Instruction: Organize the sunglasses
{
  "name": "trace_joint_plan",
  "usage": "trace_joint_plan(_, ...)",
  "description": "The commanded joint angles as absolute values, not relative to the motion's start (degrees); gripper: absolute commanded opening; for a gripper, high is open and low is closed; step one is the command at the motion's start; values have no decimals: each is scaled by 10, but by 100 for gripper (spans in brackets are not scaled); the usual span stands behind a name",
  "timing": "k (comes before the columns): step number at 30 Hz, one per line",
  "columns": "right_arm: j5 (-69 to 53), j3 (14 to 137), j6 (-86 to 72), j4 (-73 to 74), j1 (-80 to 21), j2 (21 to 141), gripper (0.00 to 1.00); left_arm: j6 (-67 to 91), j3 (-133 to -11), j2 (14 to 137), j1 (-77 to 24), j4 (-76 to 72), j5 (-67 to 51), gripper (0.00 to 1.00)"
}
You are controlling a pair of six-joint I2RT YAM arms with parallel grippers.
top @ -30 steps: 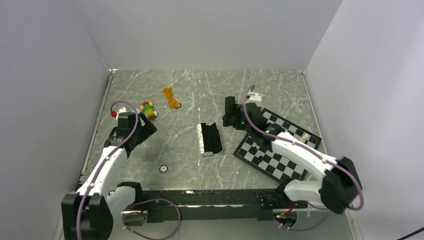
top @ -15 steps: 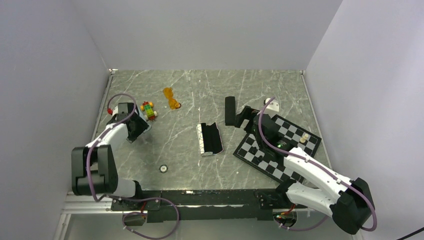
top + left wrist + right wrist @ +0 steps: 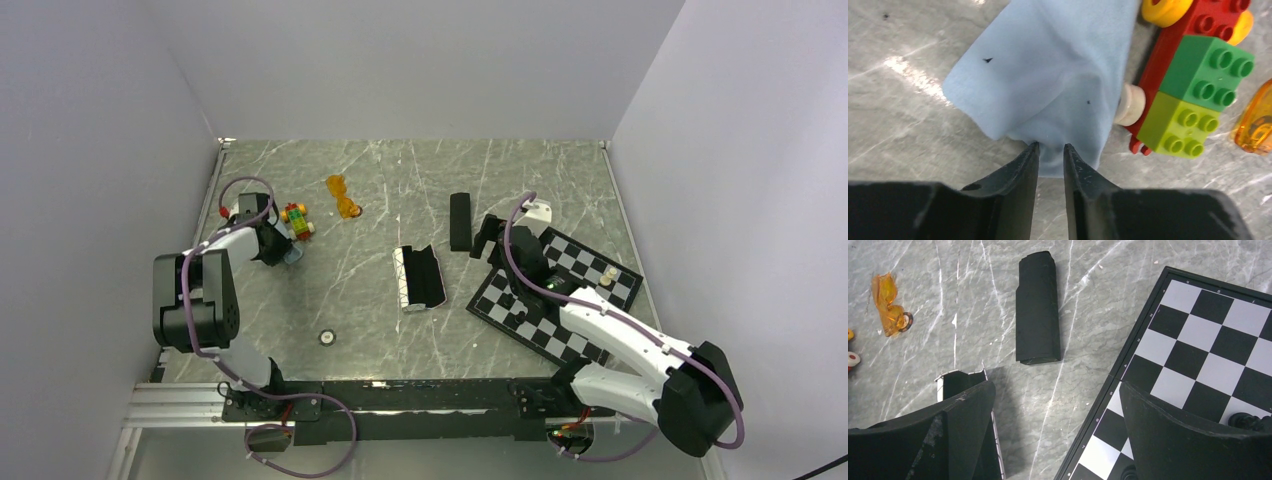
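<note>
The orange translucent sunglasses point(image 3: 343, 196) lie folded at the far middle-left of the table; they show at the edge of the left wrist view point(image 3: 1255, 120) and at the upper left of the right wrist view point(image 3: 888, 305). No gripper touches them. My left gripper point(image 3: 1050, 147) is low at the table's left point(image 3: 283, 250), its fingers pinching a puckered fold of a light blue cloth point(image 3: 1048, 75). My right gripper point(image 3: 1055, 387) hangs open and empty over bare table near the chessboard's corner point(image 3: 487, 240).
A toy of red, green and yellow blocks point(image 3: 1193, 75) lies against the cloth point(image 3: 296, 219). A shut black oblong case point(image 3: 459, 221) lies beyond the right gripper. An open white-patterned case point(image 3: 420, 278) lies mid-table. A chessboard point(image 3: 555, 300) with pieces lies at the right. A small ring point(image 3: 327, 338) lies near front.
My left arm has come down toward the table, and its jaws have narrowed onto the blue cloth. My right gripper has drawn back from the black case toward the chessboard, still open.
</note>
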State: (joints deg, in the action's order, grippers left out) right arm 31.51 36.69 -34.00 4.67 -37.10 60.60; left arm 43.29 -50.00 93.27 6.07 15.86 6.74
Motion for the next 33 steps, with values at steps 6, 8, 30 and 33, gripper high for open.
trace_joint_plan(6,333,398,-333,46,-363,623,100,425,-509,985,61,133,-7,0)
trace_joint_plan(8,332,400,-333,50,-362,627,100,418,-507,982,61,128,-16,0)
trace_joint_plan(30,250,412,-346,91,-360,605,100,444,-383,598,-85,222,-92,0)
trace_joint_plan(33,228,411,-352,107,-360,594,100,452,-405,569,-127,227,-104,0)
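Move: Just in front of the left hand, its middle some 4 cm ahead, 3 cm left and 1 cm below, lies the blue cloth, its near edge already between the half-closed fingers. The toy car stands about 8 cm ahead, 3 cm right and 1 cm higher; the orange bag is 14 cm ahead and 15 cm right. The open case lies 33 cm right and 5 cm back. From the right hand, the cloth is about 50 cm left, 6 cm ahead and 15 cm below. Closing fully while sliding low over the table, some 2 cm forward and a little right, the left fingers pinch the near edge of the blue cloth. They then carry it back, right and up in one sweep, roughly 10 cm each way, away from the toy car towards the open case, the wrist turning clockwise about 20 degrees and its fingertips tilting upward. ##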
